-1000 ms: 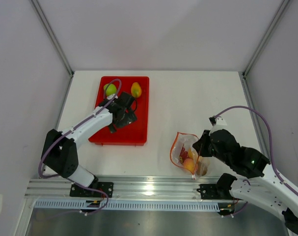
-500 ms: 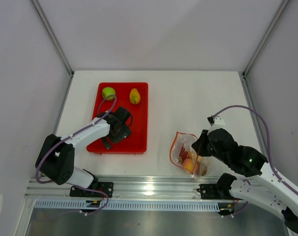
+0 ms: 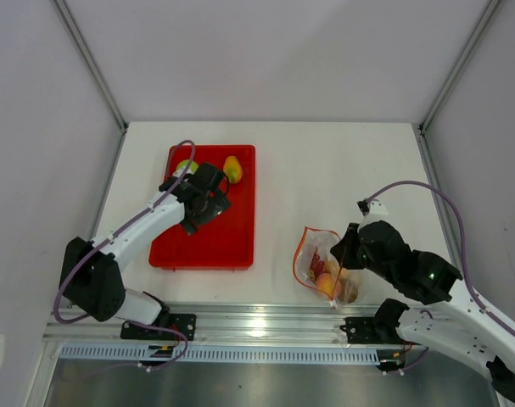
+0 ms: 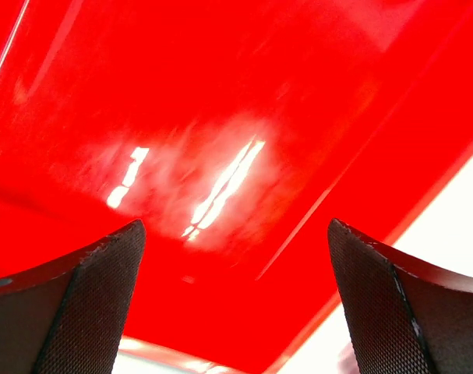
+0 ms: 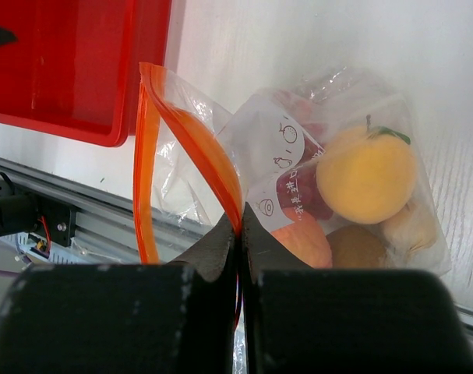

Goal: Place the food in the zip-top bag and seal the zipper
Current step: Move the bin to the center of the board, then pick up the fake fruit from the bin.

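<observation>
A green apple (image 3: 184, 166) and a yellow-green mango (image 3: 232, 168) lie at the far end of the red tray (image 3: 232, 237). My left gripper (image 3: 209, 188) hovers open just nearer than them, holding nothing. In the left wrist view its fingers (image 4: 104, 288) frame only bare tray floor (image 4: 220, 117). The clear zip-top bag (image 3: 318, 263) lies near the table's front edge, its mouth gaping. My right gripper (image 5: 239, 226) is shut on the orange-red zipper (image 5: 201, 148). Inside the bag are an orange (image 5: 366, 175), a kiwi (image 5: 359, 248), a peach (image 5: 302, 241), dark grapes (image 5: 297, 195) and a pale bulb (image 5: 411, 226).
A metal rail (image 3: 257, 326) runs along the near table edge under the arm bases. Enclosure walls and slanted posts (image 3: 92, 64) close in the left, right and back. The tray's corner (image 5: 65, 62) sits a short way left of the bag's mouth.
My left gripper dipped toward the tray's near end, then swung back a little, over the tray's middle. The tray slid slightly nearer and to the left. The right arm and bag stayed still.
</observation>
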You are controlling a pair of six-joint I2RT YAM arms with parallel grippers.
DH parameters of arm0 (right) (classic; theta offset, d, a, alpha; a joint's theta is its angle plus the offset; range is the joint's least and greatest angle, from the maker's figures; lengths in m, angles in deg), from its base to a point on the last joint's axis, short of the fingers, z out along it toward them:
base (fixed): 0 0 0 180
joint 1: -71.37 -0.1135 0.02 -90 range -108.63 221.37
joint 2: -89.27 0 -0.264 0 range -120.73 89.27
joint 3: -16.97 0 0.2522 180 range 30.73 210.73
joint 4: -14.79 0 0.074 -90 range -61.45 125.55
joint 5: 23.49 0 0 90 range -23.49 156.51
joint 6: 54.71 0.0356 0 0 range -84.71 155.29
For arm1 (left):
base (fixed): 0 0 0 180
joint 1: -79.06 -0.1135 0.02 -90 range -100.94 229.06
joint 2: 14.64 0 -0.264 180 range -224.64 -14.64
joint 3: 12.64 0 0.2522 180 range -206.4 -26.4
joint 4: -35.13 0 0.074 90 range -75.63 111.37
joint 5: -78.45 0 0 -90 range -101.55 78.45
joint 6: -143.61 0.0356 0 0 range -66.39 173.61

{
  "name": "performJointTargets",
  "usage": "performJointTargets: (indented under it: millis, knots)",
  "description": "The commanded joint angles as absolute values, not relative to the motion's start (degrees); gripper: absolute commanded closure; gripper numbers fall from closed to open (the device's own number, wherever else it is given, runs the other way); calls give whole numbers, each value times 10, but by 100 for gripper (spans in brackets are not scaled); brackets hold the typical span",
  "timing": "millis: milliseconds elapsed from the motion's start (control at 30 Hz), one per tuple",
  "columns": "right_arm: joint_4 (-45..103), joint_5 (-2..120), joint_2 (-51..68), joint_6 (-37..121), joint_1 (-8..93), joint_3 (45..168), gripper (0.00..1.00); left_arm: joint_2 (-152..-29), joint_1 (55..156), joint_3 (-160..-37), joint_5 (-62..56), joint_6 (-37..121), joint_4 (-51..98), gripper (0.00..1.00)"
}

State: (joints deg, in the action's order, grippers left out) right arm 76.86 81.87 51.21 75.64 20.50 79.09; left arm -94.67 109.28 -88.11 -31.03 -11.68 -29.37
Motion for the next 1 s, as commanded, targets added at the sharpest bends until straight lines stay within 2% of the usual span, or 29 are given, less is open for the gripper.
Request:
performJointTargets:
  millis: [0,267,400,567,967]
  knots:
    - [762,824,514,747,207,800,100,-983,1069,-951,-333,-94,-301,0]
    - [750,826,505,739,208,785,100,-1150,969,-1132,-328,-118,-398,1]
    - [729,810,496,737,209,771,100,-1197,946,-1195,-319,-112,-376,0]
    - [716,803,483,735,209,762,100,-1220,933,-1212,-327,-135,-340,1]
    - [712,791,489,727,210,760,100,-1252,883,-1194,-262,-225,-250,0]
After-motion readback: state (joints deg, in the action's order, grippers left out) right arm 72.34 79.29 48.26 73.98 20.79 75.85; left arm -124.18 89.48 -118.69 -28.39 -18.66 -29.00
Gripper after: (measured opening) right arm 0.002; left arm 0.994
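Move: The green apple lies in the red bin some 20 cm ahead of the left hand and about 9 cm to its left, roughly 5 cm lower. The yellow fruit is level with the apple but about 7 cm to the hand's right, and the bin's middle is some 4 cm ahead and 3 cm left. From the right hand the apple lies about 35 cm ahead, 52 cm left and 13 cm lower. With its fingers wide open, the left hand leaves the middle of the bin and sweeps about 17 cm forward and some 6 cm left towards the green apple, rising slightly at first and then easing back to its starting height while turning roughly 25 degrees counter-clockwise. The right hand keeps its shut grip on the bag's rim by the orange zipper, sinking a couple of centimetres and drifting slightly left with the bag. ##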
